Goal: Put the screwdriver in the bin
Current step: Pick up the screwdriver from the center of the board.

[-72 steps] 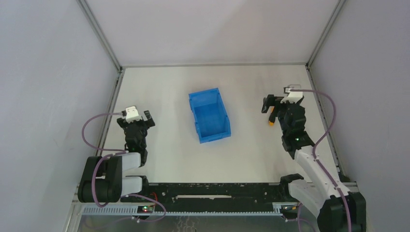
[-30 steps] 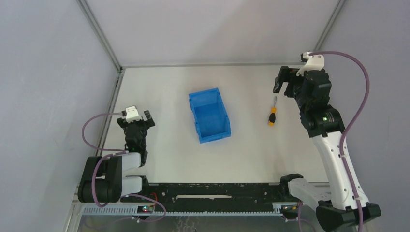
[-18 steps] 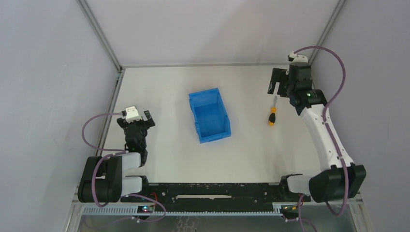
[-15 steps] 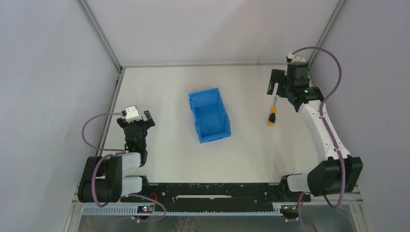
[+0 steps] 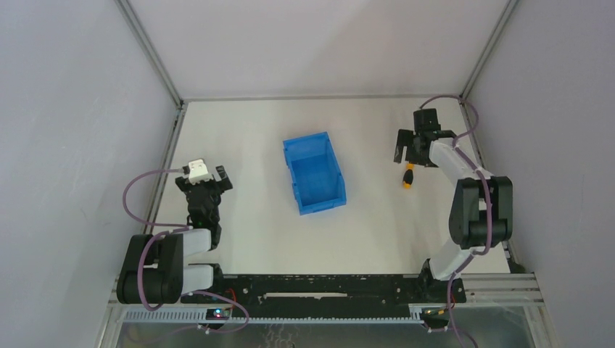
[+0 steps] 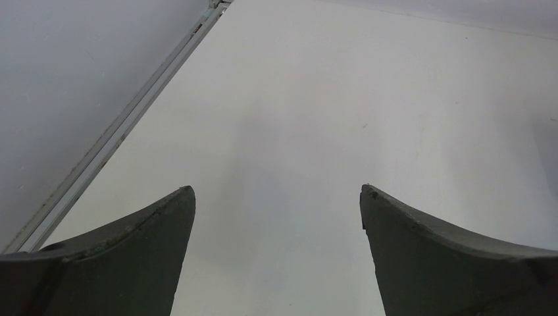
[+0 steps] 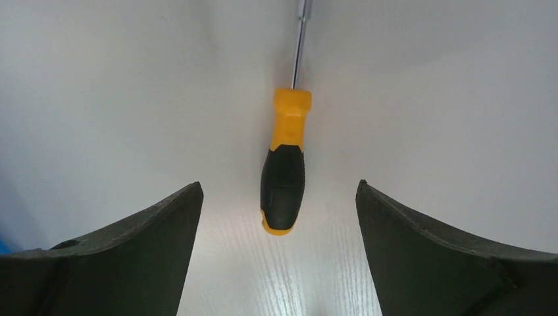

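The screwdriver [image 5: 408,176] lies on the white table right of the bin [image 5: 313,172], which stands upright in the middle. My right gripper [image 5: 407,148] is open and low over the screwdriver's far end, hiding the shaft from above. In the right wrist view the orange and black handle [image 7: 284,172] lies between and just beyond my open fingertips [image 7: 279,186], untouched, with the thin shaft [image 7: 300,39] pointing away. My left gripper [image 5: 207,183] rests at the left, open and empty, which also shows in the left wrist view [image 6: 276,191].
White enclosure walls with metal frame rails [image 5: 174,138] border the table on the left, back and right. The right arm's cable [image 5: 468,119] loops near the back right corner.
My right arm has swung from high near the back right corner down and in, bringing its open gripper low over the screwdriver. The screwdriver, bin and left arm have not moved.
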Robot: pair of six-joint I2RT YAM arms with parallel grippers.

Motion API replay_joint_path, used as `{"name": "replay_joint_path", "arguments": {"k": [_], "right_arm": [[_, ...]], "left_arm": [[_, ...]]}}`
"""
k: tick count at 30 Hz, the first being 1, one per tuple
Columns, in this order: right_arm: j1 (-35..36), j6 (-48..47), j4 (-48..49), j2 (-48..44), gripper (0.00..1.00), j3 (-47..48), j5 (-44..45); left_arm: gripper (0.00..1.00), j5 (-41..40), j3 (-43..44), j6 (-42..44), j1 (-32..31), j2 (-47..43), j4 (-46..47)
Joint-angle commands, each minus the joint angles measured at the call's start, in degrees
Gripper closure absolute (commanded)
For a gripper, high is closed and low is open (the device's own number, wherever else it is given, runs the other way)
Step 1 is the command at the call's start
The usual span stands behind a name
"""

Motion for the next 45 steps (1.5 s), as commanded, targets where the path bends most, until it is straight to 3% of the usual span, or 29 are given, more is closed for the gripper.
{"name": "replay_joint_path", "arguments": {"k": [1,14,18,20,25,36,45], "right_arm": [[-0.85,1.54,2.98,3.14,0.06,-0.77,-0.35],[-2.04,1.91,5.32,12.04,0.17,-1.69,-4.52],[-2.04,2.01,5.42,12.66,0.36,-1.70,-4.85],[-2.02,2.01,5.38,12.60,0.56,-1.66,-4.53],[-2.04,1.75,5.12,11.19,0.82,-1.69,-4.05],[-2.04,0.55,2.70,-1.37,0.85,-1.46,-6.03],[-1.53,-1.89,-4.20,-13.78,0.85,5.01,-7.29]], "left_arm": [[0.00,-0.75,2.04,1.38,-0.30,-0.43,1.80],[0.00,-0.76,1.99,1.38,-0.30,-0.42,1.80],[0.00,-0.78,1.99,1.43,-0.30,-0.42,1.80],[0.00,-0.76,2.01,1.38,-0.30,-0.43,1.80],[0.00,-0.72,2.01,1.39,-0.30,-0.42,1.79],[0.00,-0.77,2.00,1.38,-0.30,-0.44,1.80],[0.00,-0.76,2.05,1.38,-0.30,-0.37,1.80]]}}
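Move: The screwdriver lies on the board almost directly under the right hand, its middle about 3 cm ahead, 1 cm to the right and 9 cm below, with the handle towards the base and the black grip straight beneath the open fingers. Its only neighbour, the blue bin, is centred some 26 cm to the right hand's left, 1 cm ahead and 6 cm below. From the left hand the screwdriver is roughly 54 cm to the right, 7 cm ahead and 10 cm down. The right fingers close on the screwdriver's black grip and pinch it from both sides, after the hand has sunk straight down about 8.5 cm, tipping a little steeper. Keeping that hold, the hand then lifts nearly straight up some 13 cm, speeding up and tipping back about 15 degrees so the fingers point more forward. ##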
